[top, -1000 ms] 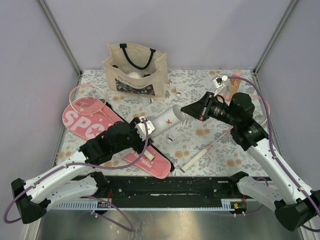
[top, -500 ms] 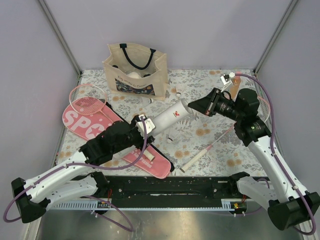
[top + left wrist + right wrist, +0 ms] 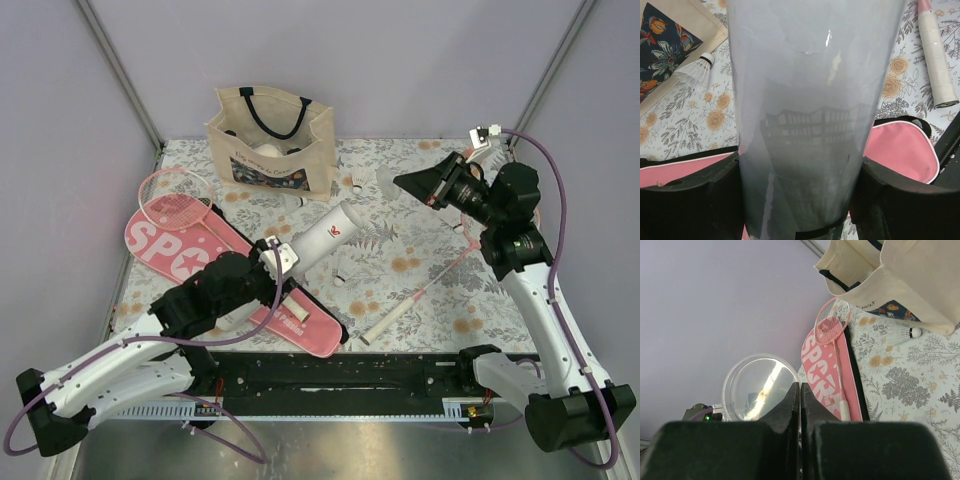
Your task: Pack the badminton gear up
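Note:
A long white tube [image 3: 322, 235] is tilted up over the pink SPORT case [image 3: 170, 245], with my left gripper [image 3: 275, 258] shut on its lower end. In the left wrist view the tube [image 3: 805, 100] fills the space between the black fingers [image 3: 690, 200]. My right gripper [image 3: 400, 181] is raised at the back right, shut on the rim of a clear round lid [image 3: 757, 387]. One pink racket [image 3: 175, 200] lies on the case. The other racket's handle [image 3: 385, 325] lies in the middle, its head behind the right arm. Shuttlecocks [image 3: 352, 182] lie loose on the cloth.
A beige tote [image 3: 272, 140] with dark straps stands open at the back left, its wall [image 3: 900, 280] showing in the right wrist view. A shuttlecock [image 3: 695, 72] lies close to the tote's printed side. Grey walls close the table in on three sides.
The right gripper has closed at the tube's open end and pulled away up and to the right with the clear lid. The left arm has drawn the tube slightly back to the left.

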Tool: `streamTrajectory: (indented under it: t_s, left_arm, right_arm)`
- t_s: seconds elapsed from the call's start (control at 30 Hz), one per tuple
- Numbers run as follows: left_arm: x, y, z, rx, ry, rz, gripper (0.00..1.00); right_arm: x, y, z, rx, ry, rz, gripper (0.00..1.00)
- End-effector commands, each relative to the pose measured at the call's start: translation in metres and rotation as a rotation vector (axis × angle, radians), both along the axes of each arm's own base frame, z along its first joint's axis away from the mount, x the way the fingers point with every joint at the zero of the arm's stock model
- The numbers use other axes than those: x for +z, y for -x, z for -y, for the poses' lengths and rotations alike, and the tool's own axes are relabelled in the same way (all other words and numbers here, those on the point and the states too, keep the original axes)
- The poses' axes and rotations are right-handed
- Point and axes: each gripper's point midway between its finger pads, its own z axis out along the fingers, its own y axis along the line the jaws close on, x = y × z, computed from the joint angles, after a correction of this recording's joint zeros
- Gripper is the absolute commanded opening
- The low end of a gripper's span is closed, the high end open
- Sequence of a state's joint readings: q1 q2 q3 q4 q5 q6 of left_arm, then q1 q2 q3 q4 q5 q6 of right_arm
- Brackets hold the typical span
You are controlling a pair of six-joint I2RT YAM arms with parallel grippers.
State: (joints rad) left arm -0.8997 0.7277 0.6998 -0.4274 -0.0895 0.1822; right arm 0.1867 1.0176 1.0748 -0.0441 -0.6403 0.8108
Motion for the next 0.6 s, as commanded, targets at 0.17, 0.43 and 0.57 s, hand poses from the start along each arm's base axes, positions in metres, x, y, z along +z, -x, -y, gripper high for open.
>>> streamTrajectory:
  t_s: [0.17, 0.43, 0.57]
  left_arm:
    - [0.043, -0.006, -0.003, 0.04, 0.146, 0.12, 0.52]
    - [0.061, -0.013, -0.019, 0.125, 0.195, 0.193, 0.53]
    - [0.067, -0.017, -0.029, 0.178, 0.21, 0.229, 0.53]
  right_arm:
    - [-0.081, -0.056, 0.04, -0.294, 0.209, -0.125, 0.0]
    - [-0.241, -0.1, 0.061, -0.368, 0.472, -0.421, 0.0]
    - [-0.283, -0.109, 0.061, -0.353, 0.518, -0.521, 0.0]
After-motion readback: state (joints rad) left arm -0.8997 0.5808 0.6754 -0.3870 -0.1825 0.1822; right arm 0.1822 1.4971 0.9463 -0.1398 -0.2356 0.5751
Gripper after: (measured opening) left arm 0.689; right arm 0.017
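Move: The right hand, with the clear tube lid in its shut fingers, has the bare table at the fern print about 18 cm ahead, 3 cm to its left and nearly 38 cm below. The near shuttlecock lies some 7 cm ahead and 10 cm left of this hand, and the right racket's middle 8 cm ahead and 16 cm to its right, both on the table. From the left hand, which holds the white tube, the fern print is roughly 29 cm ahead, 17 cm to its right and 20 cm below. Still pinching the clear lid, the right hand swoops down about 27 cm and some 10 cm forward, drifting right, towards the open table by the fern print; its fingers tip downward by roughly 40 degrees and stay shut. The left hand keeps its grip on the white tube and lifts it about 4 cm, easing left. ##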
